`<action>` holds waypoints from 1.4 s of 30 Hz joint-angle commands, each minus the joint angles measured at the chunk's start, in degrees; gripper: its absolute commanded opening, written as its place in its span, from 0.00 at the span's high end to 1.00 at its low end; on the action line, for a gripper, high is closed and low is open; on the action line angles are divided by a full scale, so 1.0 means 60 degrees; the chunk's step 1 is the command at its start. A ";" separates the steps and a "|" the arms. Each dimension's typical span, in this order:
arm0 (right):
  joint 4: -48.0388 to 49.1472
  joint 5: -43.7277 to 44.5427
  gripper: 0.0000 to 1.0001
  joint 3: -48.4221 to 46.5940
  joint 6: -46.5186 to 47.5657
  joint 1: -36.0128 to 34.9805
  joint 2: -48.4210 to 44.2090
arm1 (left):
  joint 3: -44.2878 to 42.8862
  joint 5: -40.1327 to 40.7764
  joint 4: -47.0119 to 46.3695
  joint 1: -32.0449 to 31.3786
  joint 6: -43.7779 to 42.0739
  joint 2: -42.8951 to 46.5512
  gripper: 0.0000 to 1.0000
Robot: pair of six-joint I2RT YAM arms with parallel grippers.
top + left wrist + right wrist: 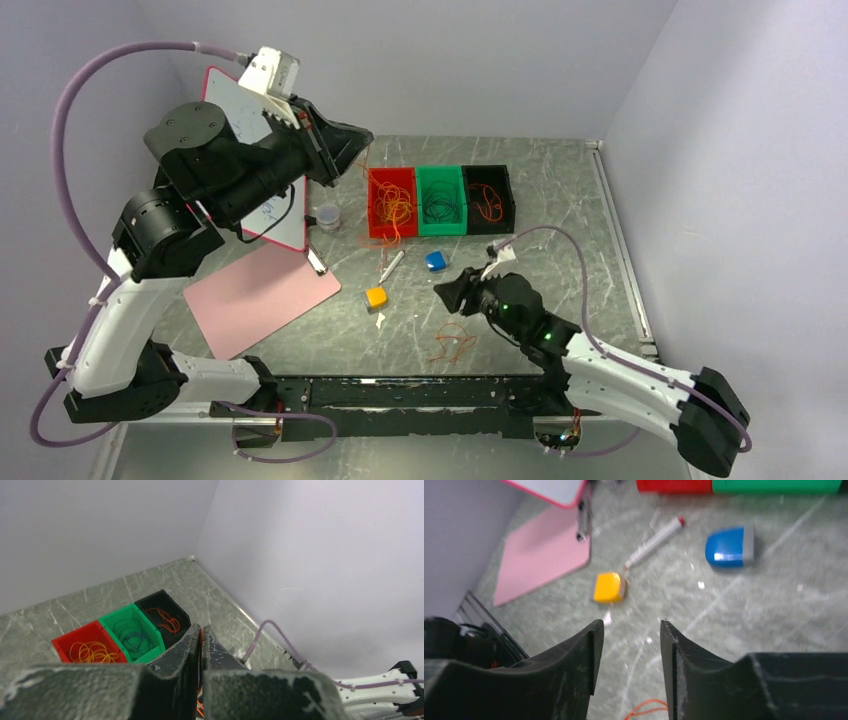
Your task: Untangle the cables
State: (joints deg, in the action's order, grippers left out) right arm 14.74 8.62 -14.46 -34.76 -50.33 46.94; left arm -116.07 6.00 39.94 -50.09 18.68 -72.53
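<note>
My left gripper (201,627) is raised high over the back left of the table (560,290), shut on a thin red-orange cable (201,640) pinched between its fingers. A faint strand of that cable (367,165) hangs from the left gripper (360,140) toward the red bin. A small tangle of orange cables (452,343) lies on the table near the front. My right gripper (448,290) hovers just behind it, open and empty. In the right wrist view a loop of those orange cables (649,706) shows below the right gripper (629,625).
Three bins stand at the back: red (379,205) with yellow-orange loops, green (441,229) with dark loops, black (505,200) with a red-orange loop. A marker (391,266), blue block (435,260), yellow block (376,297), clear cup (326,216), whiteboard (235,115) and pink sheet (260,295) lie left of centre.
</note>
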 commanded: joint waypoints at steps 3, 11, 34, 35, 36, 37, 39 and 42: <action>-0.1743 0.1340 0.46 -0.1594 0.1011 -0.0056 -0.0999 | 0.1104 0.0007 -0.0542 -0.0017 0.0231 0.0330 0.93; -0.2434 0.2480 0.40 -0.2865 0.1454 -0.0051 -0.1129 | 0.1967 -0.0076 -0.0714 -0.0017 0.0300 0.0509 0.93; -0.0168 0.0555 0.27 -0.2438 0.2271 -0.0057 -0.1010 | 0.2488 -0.0178 -0.0709 0.0148 0.0663 0.0044 0.93; 0.0048 0.0337 0.27 -0.2325 0.2341 -0.0062 -0.1035 | 0.2516 -0.0192 -0.0717 0.0158 0.0664 0.0047 0.93; 0.0306 0.0152 0.27 -0.2221 0.2381 -0.0051 -0.1056 | 0.2555 -0.0212 -0.0724 0.0185 0.0674 0.0060 0.93; 0.0565 0.0025 0.27 -0.2100 0.2357 -0.0046 -0.1076 | 0.2570 -0.0233 -0.0725 0.0208 0.0680 0.0062 0.93; 0.1029 -0.0127 0.27 -0.1887 0.2246 -0.0050 -0.1064 | 0.2601 -0.0312 -0.0725 0.0246 0.0688 0.0039 0.93; 0.1374 -0.0320 0.27 -0.1795 0.2141 -0.0059 -0.0961 | 0.2602 -0.0405 -0.0725 0.0283 0.0697 0.0019 0.93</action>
State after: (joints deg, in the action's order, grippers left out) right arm 16.73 10.11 -26.28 -22.26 -50.37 41.15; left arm -100.64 5.63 37.10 -48.90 22.35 -72.64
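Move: The left hand holds the orange cable high up. The black box, its likely goal, lies about 23 cm ahead, 20 cm right and 53 cm below, with the green box some 10 cm left of it. From the right hand, the hanging cable's lower end is about 4 cm ahead, 10 cm left, roughly level. The yellow block lies 4 cm ahead, 11 cm left, the blue block 11 cm ahead, 1 cm left, and the loose orange loop 6 cm back, 1 cm right, all some 11 cm below. Downward, quickly at first and then more slowly, the left hand sinks about 10 cm with a slight drift forward and right, tipping its fingers down some 10 degrees and still pinching the orange cable. The empty right hand rises about 14 cm, away from the loose loop, opening its fingers wider and tilting them up by roughly 20 degrees; it swings a few centimetres forward and right, then back left. ##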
